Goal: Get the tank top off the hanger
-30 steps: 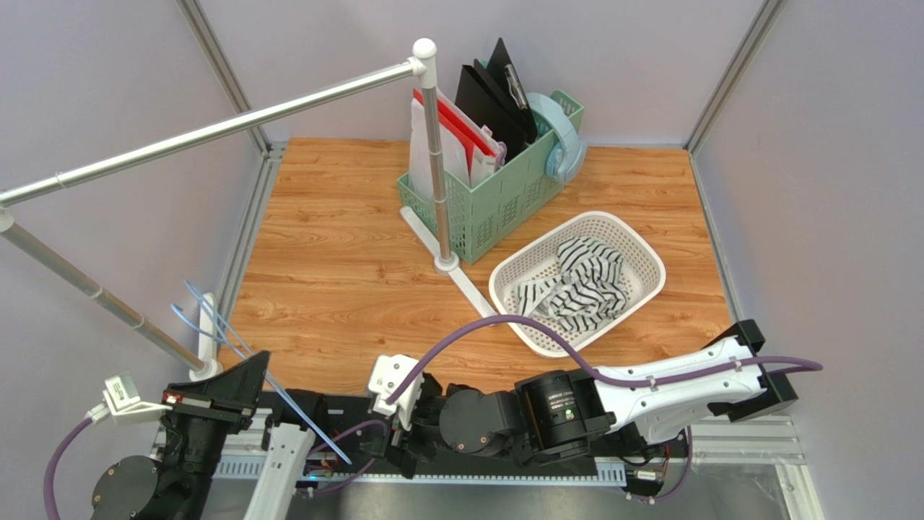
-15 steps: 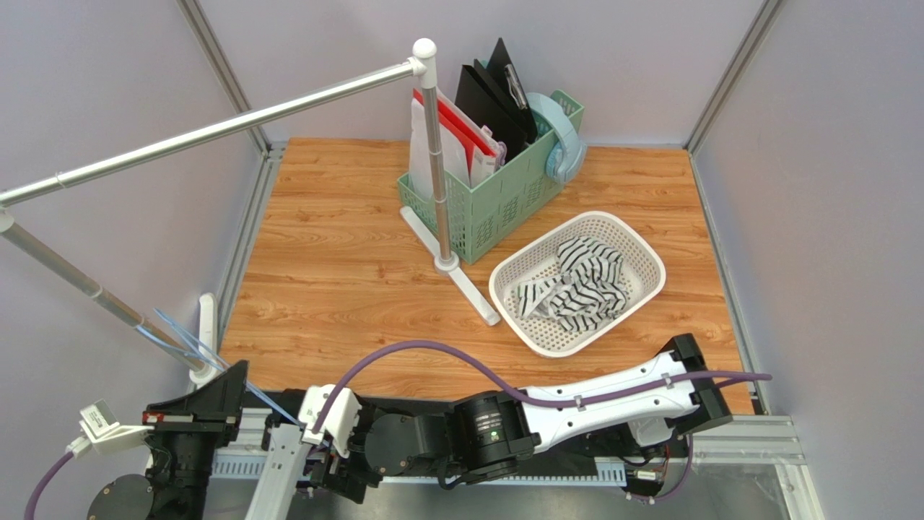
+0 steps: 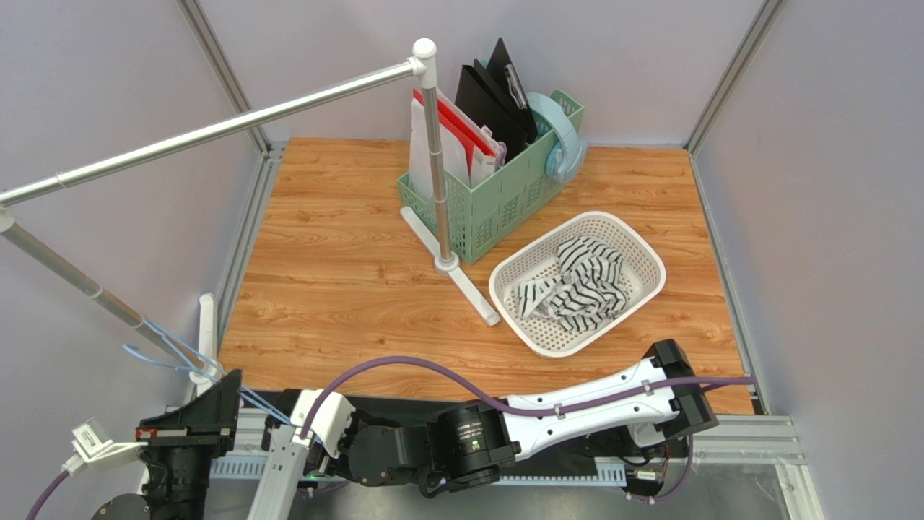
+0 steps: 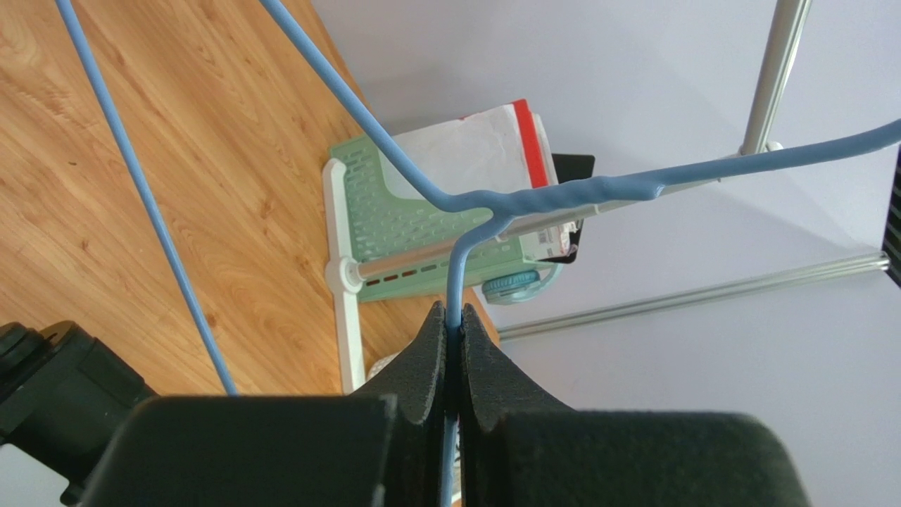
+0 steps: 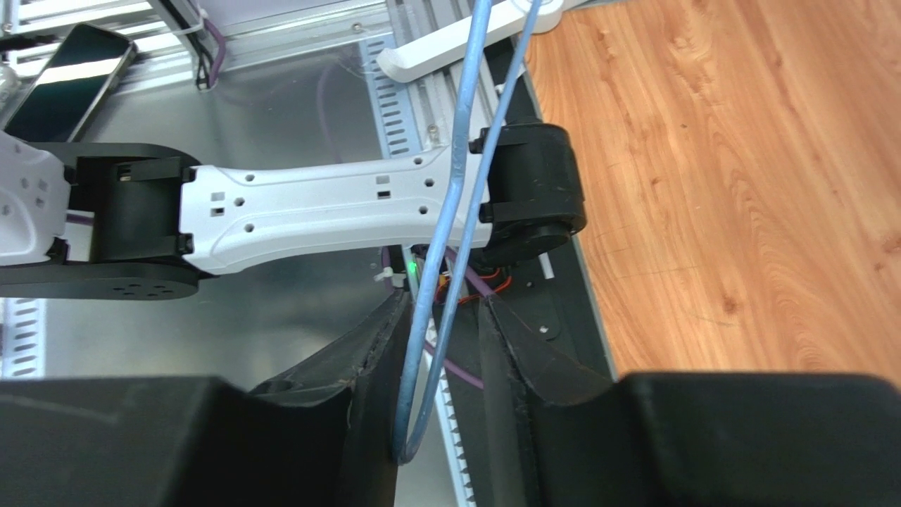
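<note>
The striped tank top (image 3: 575,280) lies crumpled inside the white basket (image 3: 594,217), off the hanger. The light-blue hanger (image 3: 184,350) is bare and sticks up at the near left corner. My left gripper (image 4: 457,317) is shut on one of the hanger's (image 4: 550,195) shoulders, close to where the two shoulders fork. My right gripper (image 5: 439,306) has reached across to the left, and a rounded end of the hanger (image 5: 455,190) sits between its jaws. That end rests against the left finger (image 5: 375,349), with a gap to the other finger. In the top view the right gripper (image 3: 315,428) is beside the left gripper (image 3: 222,395).
A green crate (image 3: 488,190) of folders stands at the back of the wooden table (image 3: 347,271). A silver rail (image 3: 217,128) on white-footed posts (image 3: 437,163) crosses the left side. The left arm's white link (image 5: 317,206) and a phone (image 5: 63,69) lie below the right gripper.
The right arm has swung left across the near edge to the hanger, and its jaws have narrowed around the hanger's end. The left gripper has carried the hanger slightly left and nearer.
</note>
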`<act>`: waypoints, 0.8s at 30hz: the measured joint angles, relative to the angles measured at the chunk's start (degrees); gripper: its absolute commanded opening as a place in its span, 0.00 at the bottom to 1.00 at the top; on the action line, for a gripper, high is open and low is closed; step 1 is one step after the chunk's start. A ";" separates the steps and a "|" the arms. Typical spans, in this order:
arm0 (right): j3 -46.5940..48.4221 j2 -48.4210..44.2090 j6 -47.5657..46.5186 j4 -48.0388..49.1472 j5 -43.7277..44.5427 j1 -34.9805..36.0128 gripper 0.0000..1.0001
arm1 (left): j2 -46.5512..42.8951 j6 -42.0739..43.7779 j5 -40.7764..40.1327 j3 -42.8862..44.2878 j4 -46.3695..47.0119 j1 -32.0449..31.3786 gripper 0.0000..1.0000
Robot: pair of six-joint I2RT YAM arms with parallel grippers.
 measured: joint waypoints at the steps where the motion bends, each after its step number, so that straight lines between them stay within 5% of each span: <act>1: 0.00 0.00 -0.17 0.04 0.50 0.04 0.19 | 0.00 -0.07 -0.22 0.13 0.04 0.00 0.00; 5: 0.00 0.02 -0.61 0.11 1.70 0.15 0.00 | 0.00 -0.11 -0.76 0.28 0.07 0.00 0.00; 10: 0.00 0.02 -0.83 -0.04 4.02 0.17 0.00 | -0.46 -0.15 -1.53 0.31 0.39 0.00 0.03; 18: 0.00 0.00 -1.18 -0.33 5.70 0.35 0.00 | -2.19 0.59 -0.09 -1.46 0.85 0.00 0.55; 24: -1.31 -1.49 0.20 -1.66 6.43 -0.83 0.00 | -2.27 2.64 0.68 -1.51 2.10 -0.02 0.67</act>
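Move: My left hand is still shut on the hanger's wire just below its neck. The hanger's free corner, from that hand, is about 9 cm to the right, 5 cm back and 8 cm below. That corner already lies between my right hand's partly open fingers, about 1 cm behind their midpoint. From my right hand, the rack's left foot is some 21 cm ahead, 22 cm left and 25 cm lower; the white basket is about 37 cm ahead, 40 cm right and 22 cm lower. I shut my right fingers onto the hanger's corner, pinching the wire, and ease that hand forward about 3 cm with a slight drift right at the end, turning it a little clockwise. Once the right grip is closed, I hold my left hand practically in place and open its fingers to roughly two-thirds, letting go of the wire near the neck. ##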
